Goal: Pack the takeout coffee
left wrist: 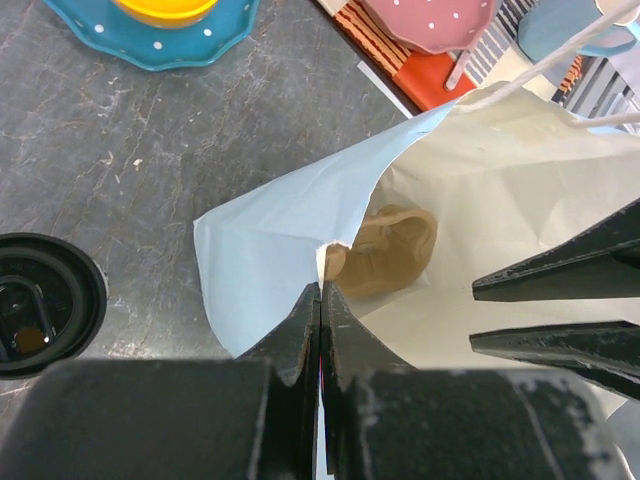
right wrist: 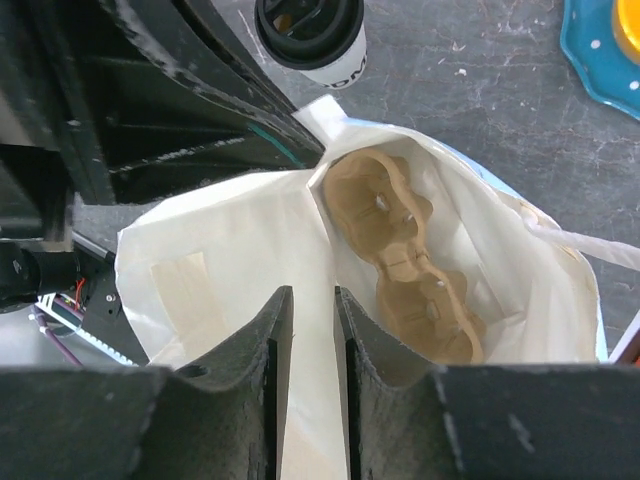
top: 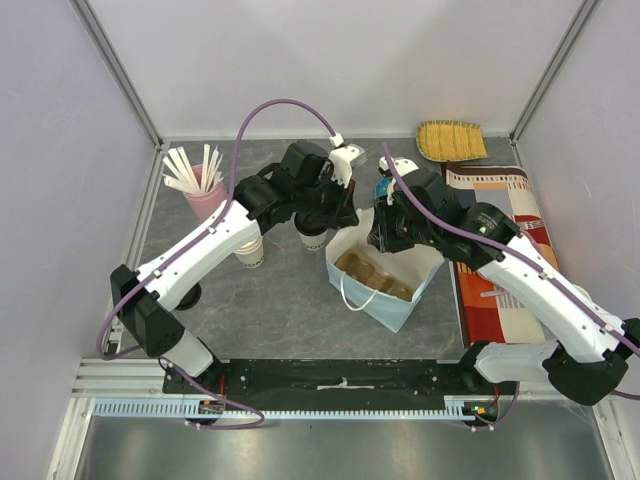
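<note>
The takeout coffee (top: 312, 238), a white cup with a black lid, stands on the table just left of the light-blue paper bag (top: 392, 305), half under my left arm. Its lid (left wrist: 40, 305) shows at the left of the left wrist view, and the coffee (right wrist: 312, 35) also shows in the right wrist view. My left gripper (left wrist: 321, 290) is shut on the bag's rim at its back-left corner. My right gripper (right wrist: 313, 292) stands slightly open over the back rim, the white bag wall (right wrist: 230, 250) running through the gap. A brown cardboard cup tray (right wrist: 410, 260) lies at the bag's bottom.
A pink cup of white sticks (top: 200, 190) and stacked paper cups (top: 250, 250) stand at the left. A yellow woven mat (top: 452, 140) lies at the back right, beside an orange striped cloth (top: 500, 250). A blue plate (left wrist: 150, 45) lies beyond the bag.
</note>
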Robot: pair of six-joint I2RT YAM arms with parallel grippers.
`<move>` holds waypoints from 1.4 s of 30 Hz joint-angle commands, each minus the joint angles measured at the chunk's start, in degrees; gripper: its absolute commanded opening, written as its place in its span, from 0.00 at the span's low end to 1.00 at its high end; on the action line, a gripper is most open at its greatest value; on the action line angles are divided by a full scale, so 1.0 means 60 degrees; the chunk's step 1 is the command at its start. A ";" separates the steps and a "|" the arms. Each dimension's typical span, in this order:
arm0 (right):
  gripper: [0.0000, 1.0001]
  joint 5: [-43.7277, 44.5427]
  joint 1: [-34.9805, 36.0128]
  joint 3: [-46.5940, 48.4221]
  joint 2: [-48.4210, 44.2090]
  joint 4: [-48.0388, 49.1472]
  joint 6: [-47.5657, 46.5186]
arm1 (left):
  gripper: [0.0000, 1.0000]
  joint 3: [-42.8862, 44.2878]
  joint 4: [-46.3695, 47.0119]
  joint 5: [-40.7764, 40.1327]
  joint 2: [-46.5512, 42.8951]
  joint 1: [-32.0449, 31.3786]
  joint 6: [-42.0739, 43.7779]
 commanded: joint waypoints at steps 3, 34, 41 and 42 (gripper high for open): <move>0.35 0.0306 0.0009 0.1002 -0.0035 -0.0555 -0.0132 | 0.02 0.0237 0.0580 0.0424 0.0322 -0.0037 -0.0264; 0.68 0.0672 -0.0107 0.4078 0.1355 -0.0234 -0.0191 | 0.84 0.1820 -0.0328 -0.2784 -0.0556 0.0417 0.2036; 0.84 0.1243 -0.0503 0.5424 0.2235 0.0001 -0.0132 | 0.86 0.1189 -0.0636 -0.2740 -0.0863 0.1163 0.1436; 0.87 0.1302 -0.0591 0.5587 0.2352 0.0015 -0.0233 | 0.86 0.1160 -0.0680 -0.2726 -0.0893 0.1237 0.1392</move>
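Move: The left hand pinches the takeout bag's rim at its left far corner; the black-lidded coffee cup stands about 9 cm ahead and 9 cm left of it, roughly 16 cm lower. The cup stack is some 15 cm left of that cup and 4 cm nearer. The right hand hovers nearly over the bag's middle, about 12 cm above it, with the cup roughly 14 cm ahead and 17 cm to its left. The left fingers open wide and let go of the bag's rim while the hand dips a little, then the hand climbs and swings forward and left to above the lidded cup, ending about 6 cm along each way and tilting its fingertips up some 20 degrees. The right hand, empty and already part open, rises about 12 cm clear of the bag, adding a forward reach of 5 cm late on and spreading its fingers wide. ##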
